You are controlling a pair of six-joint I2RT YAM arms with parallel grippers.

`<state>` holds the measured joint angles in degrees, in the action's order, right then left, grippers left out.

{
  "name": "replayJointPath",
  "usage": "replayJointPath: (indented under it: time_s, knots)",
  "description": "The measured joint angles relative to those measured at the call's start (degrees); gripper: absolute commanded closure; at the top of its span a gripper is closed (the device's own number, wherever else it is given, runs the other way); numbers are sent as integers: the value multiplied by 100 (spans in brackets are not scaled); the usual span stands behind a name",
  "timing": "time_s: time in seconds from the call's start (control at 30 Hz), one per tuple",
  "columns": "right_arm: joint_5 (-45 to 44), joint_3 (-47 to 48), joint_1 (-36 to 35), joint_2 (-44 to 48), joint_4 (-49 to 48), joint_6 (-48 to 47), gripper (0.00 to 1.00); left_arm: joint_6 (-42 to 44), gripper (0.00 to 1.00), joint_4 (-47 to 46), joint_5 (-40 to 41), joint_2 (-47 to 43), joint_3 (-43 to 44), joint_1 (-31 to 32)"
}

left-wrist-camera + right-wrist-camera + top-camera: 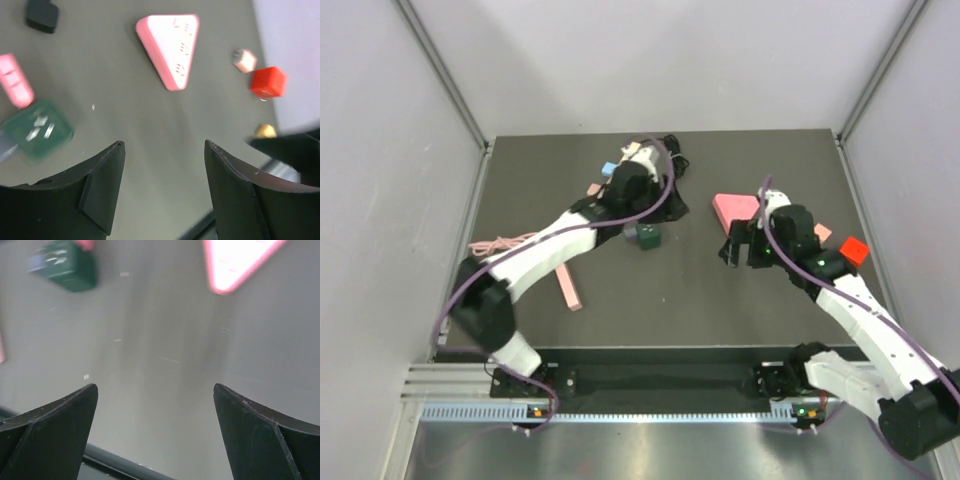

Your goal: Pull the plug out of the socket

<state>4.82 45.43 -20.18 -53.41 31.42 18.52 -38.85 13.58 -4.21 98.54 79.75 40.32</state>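
The pink triangular block lies flat on the dark mat with its holes bare. The green socket lies apart from it to the left, the grey plug still in its left side. My left gripper hovers open just above and beside the socket, with only mat between its fingers. Just below the pink block's near corner, my right gripper stands wide open and holds nothing.
A red cube and a small pale block sit right of the pink triangular block. A pink strip and a pink cable lie at the left. Black pieces and small blocks sit at the back.
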Motion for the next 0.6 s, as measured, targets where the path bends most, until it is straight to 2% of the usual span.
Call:
replayJointPath:
  time_s: [0.13, 0.23, 0.4, 0.6]
  knots:
    - [28, 83, -730, -586, -476, -57, 0, -15, 31, -105, 63, -1792, -1224, -118]
    - [-61, 282, -1329, -1366, -850, -129, 0, -39, 31, -31, 76, -2758, -1912, -402]
    - [-142, 925, -1886, -2677, -1357, -306, 0, -107, 32, 348, 258, -3764, -2734, -986]
    - [-166, 1858, -2004, -4030, -1862, -719, 0, -195, 32, 678, 282, -4474, -3353, -1198]
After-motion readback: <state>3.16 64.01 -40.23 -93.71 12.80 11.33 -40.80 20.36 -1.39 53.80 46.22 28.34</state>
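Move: The green socket stands roughly 20 cm to the right hand's left, 12 cm ahead and 12 cm below. Its grey plug sticks out 5 cm farther left, its pink plug about 7 cm beyond it; the pink triangle block lies 19 cm ahead of this hand and 5 cm to its right. From the left hand the green socket is about 8 cm left, 5 cm ahead and 15 cm below. The green socket is what the right hand closes in on, fingers still wide open: it sweeps about 17 cm left and sinks some 5 cm, reaching forward in the second half while turning counter-clockwise. The left hand, open and empty, clears out left and back across to the socket's other side, rising first and then sinking, and turns some 15 degrees counter-clockwise. ##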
